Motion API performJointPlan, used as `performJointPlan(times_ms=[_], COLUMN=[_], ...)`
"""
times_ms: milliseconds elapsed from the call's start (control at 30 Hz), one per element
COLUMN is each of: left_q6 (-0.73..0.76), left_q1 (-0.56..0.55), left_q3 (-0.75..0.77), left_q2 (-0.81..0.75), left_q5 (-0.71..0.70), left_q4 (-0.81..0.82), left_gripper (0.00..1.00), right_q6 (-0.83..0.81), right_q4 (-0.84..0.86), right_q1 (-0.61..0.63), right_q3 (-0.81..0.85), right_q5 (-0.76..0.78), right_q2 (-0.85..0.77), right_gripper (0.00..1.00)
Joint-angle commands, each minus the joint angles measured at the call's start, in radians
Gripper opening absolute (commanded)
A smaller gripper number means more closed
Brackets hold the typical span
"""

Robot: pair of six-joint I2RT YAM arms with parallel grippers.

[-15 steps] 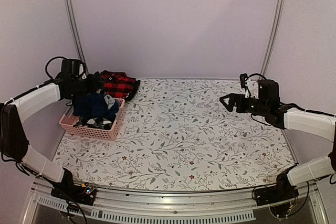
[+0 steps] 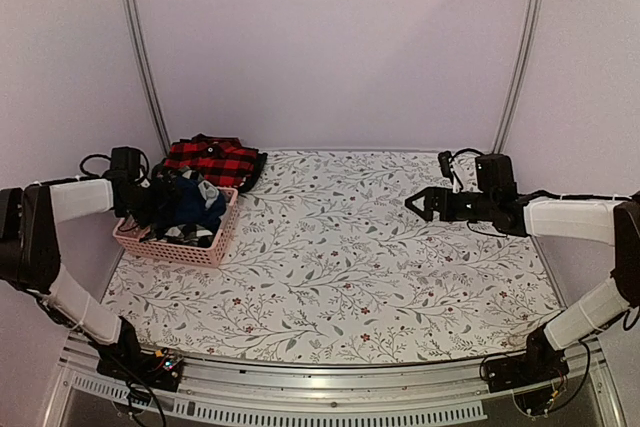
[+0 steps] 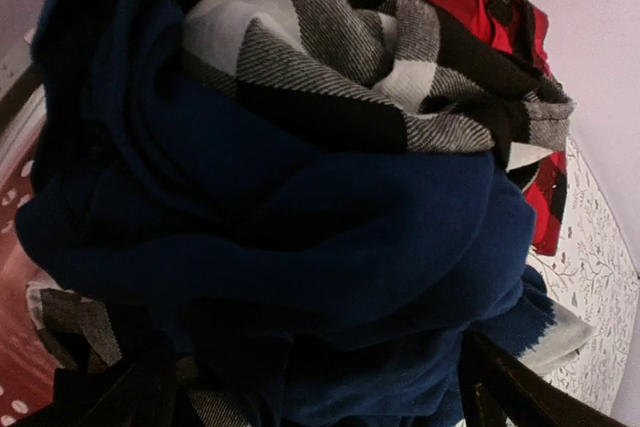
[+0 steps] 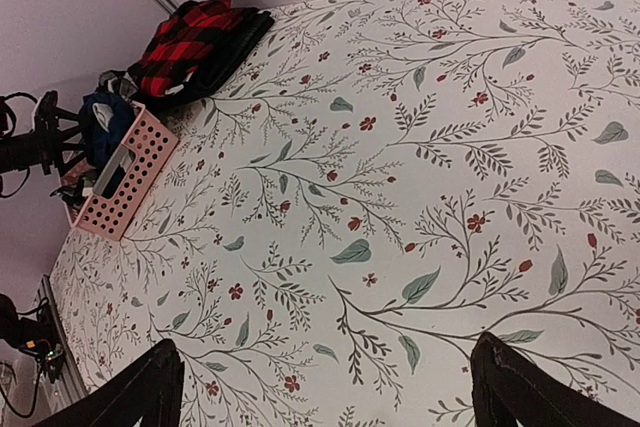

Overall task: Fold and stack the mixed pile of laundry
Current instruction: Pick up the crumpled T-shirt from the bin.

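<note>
The laundry pile sits in and behind a pink basket (image 2: pixel 205 249) at the table's left. Navy trousers (image 2: pixel 190 203) lie on top of it and fill the left wrist view (image 3: pixel 300 227). A black-and-white checked shirt (image 3: pixel 330 57) lies under and behind them. A red-and-black plaid piece (image 2: pixel 210 159) lies on the table behind the basket. No white lettering shows. My left gripper (image 2: pixel 158 199) is at the basket's left rim, with its jaws open wide against the navy cloth (image 3: pixel 315 372). My right gripper (image 2: pixel 420 203) is open and empty above the table's right side (image 4: pixel 325 377).
The floral tablecloth (image 2: pixel 360 257) covers the table. A dark garment edge (image 2: pixel 252 169) lies under the plaid piece. The right wrist view shows the basket (image 4: pixel 130 172) far off, with the plaid piece (image 4: pixel 195 42) beyond it. Metal frame posts (image 2: pixel 140 47) stand at the back corners.
My left gripper has dropped down and to the left, from above the basket's back to its left rim. My right gripper has shifted a little to the left.
</note>
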Motion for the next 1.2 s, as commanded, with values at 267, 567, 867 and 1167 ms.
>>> performJointPlan(times_ms=[267,567,867,1167], left_q6=[-0.009,0.073,0.216,0.244], left_q1=[-0.014,-0.123,-0.339,-0.576], left_q3=[-0.013,0.168,0.65,1.359], left_q2=[-0.006,-0.195,-0.049,0.323], left_q5=[0.148,0.125,0.19,0.375], left_q4=[0.166,0.075,0.062,0.049], left_gripper=[0.16,0.0,0.0,0.0], right_q6=[0.01,0.0,-0.006,-0.014], right_q4=[-0.008,-0.008,-0.008,-0.014], right_q1=[-0.004,-0.003,-0.004,-0.005], right_q3=[0.051,0.058,0.069,0.051], right_q5=[-0.054,-0.059,-0.066,-0.039], right_q2=[0.019,0.017,0.019,-0.019], right_gripper=[0.99,0.99,0.99,0.99])
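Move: The navy T-shirt heaped in the bin lies some 4 cm ahead of the open left hand, 4 cm to its right and 4 cm below. The red plaid shirt is about 13 cm ahead and 10 cm right, a little lower; the pink bin's middle is about 3 cm back and 4 cm right. From the right hand the T-shirt lies some 40 cm left and 3 cm ahead, about 8 cm lower. After dipping, the left hand pinches the navy T-shirt and lifts it some 43 cm, swinging right, fingers tipping upward. ##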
